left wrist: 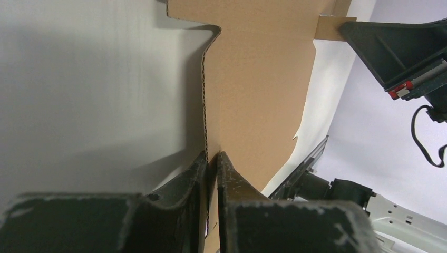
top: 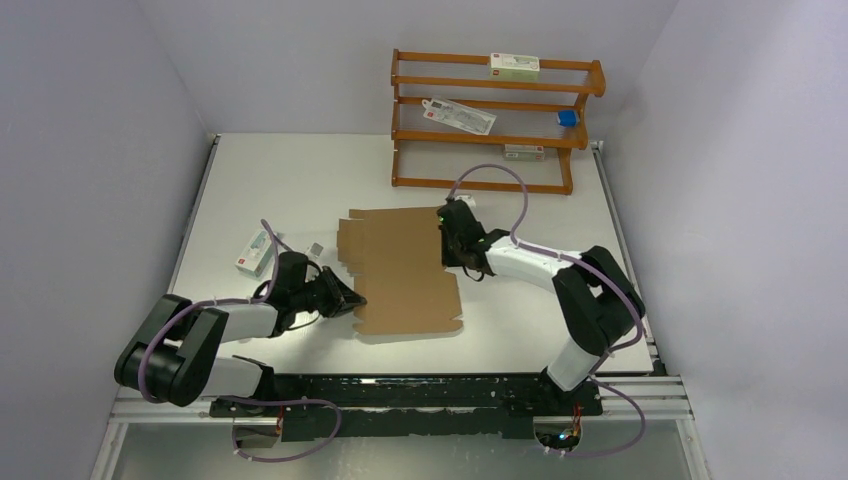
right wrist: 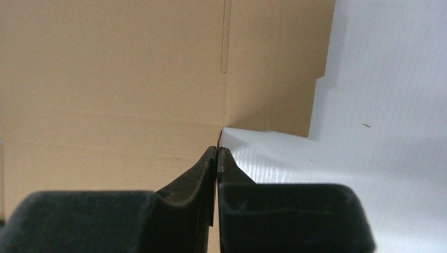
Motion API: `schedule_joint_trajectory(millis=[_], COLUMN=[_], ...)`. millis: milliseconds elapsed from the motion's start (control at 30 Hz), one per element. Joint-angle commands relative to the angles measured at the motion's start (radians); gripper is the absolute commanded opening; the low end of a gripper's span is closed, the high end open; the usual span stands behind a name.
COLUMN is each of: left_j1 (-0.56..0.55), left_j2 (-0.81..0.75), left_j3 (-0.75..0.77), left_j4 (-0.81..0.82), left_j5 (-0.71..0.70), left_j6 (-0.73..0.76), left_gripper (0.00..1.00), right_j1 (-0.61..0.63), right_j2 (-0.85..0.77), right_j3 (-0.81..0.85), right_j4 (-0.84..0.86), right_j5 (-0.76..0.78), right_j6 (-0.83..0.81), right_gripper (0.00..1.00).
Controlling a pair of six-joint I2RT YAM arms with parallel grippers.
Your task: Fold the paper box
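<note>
The paper box [top: 400, 265] is a flat brown corrugated sheet with flaps, lying in the middle of the table. My left gripper [top: 352, 299] is low at the sheet's near-left edge. In the left wrist view its jaws [left wrist: 213, 155] are slightly open around that edge, with cardboard [left wrist: 253, 95] showing between the fingers and stretching away. My right gripper [top: 452, 243] is at the sheet's right edge. Its jaws [right wrist: 217, 148] are shut, the tips right at a corner notch of the cardboard [right wrist: 116, 79], with the cardboard's edge held between them.
A wooden rack [top: 495, 120] with small white cartons stands at the back. A white printed carton [top: 255, 250] and a tiny item [top: 316, 249] lie left of the sheet. The right arm [left wrist: 400, 58] shows beyond the sheet in the left wrist view.
</note>
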State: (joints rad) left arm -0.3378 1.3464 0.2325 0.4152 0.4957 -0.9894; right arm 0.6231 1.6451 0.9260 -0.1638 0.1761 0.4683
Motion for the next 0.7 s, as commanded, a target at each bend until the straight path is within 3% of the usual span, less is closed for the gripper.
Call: schedule_joint_trajectory(millis=[0,233,467,667], left_j1=[-0.016,-0.017,-0.011,0.094], left_j2=[-0.007,-0.017,-0.139,-0.202], left_j3=[0.009,0.014,0.087,0.203], left_j4=[-0.046,-0.099,-0.32,-0.502], left_j5=[-0.045,-0.074,-0.183,-0.278], left_j6=[0.046,0.075,0.156,0.277], left_gripper=[0.15,0.27,0.59,0.71], right_j1=[0.047,0.051,0.047,0.045], right_j2=[0.031,0.036,0.013,0.014], right_j3=[0.052,0.061,0.056,0.049], right_j4=[-0.065,-0.07,-0.068,-0.052], right_j5=[0.15,0.157,0.164,0.143], right_j6=[-0.023,-0.034,-0.051,-0.063], right_gripper=[0.06,0.06,0.08,0.08])
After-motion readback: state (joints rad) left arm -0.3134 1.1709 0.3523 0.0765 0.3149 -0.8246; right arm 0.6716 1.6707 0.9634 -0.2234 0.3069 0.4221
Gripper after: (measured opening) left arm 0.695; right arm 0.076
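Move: The paper box's near panel already has its left edge between the left fingers, its middle about 9 cm right and 1 cm back, roughly 1 cm lower. The small left tab lies some 6 cm ahead and 2 cm left, also slightly lower. The right fingers already hold the small right tab; from that hand, the left tab is about 18 cm left, level fore and aft and some 3 cm lower. The near panel's left edge is lowered about 1 cm in the left fingers, which then spread wide and let it go. The left hand swings left and forward towards the small left tab, rising nearly 3 cm from its lowest point and rolling some 10 degrees. The right hand stays in place, keeping its pinch on the right tab while rolling slightly. ##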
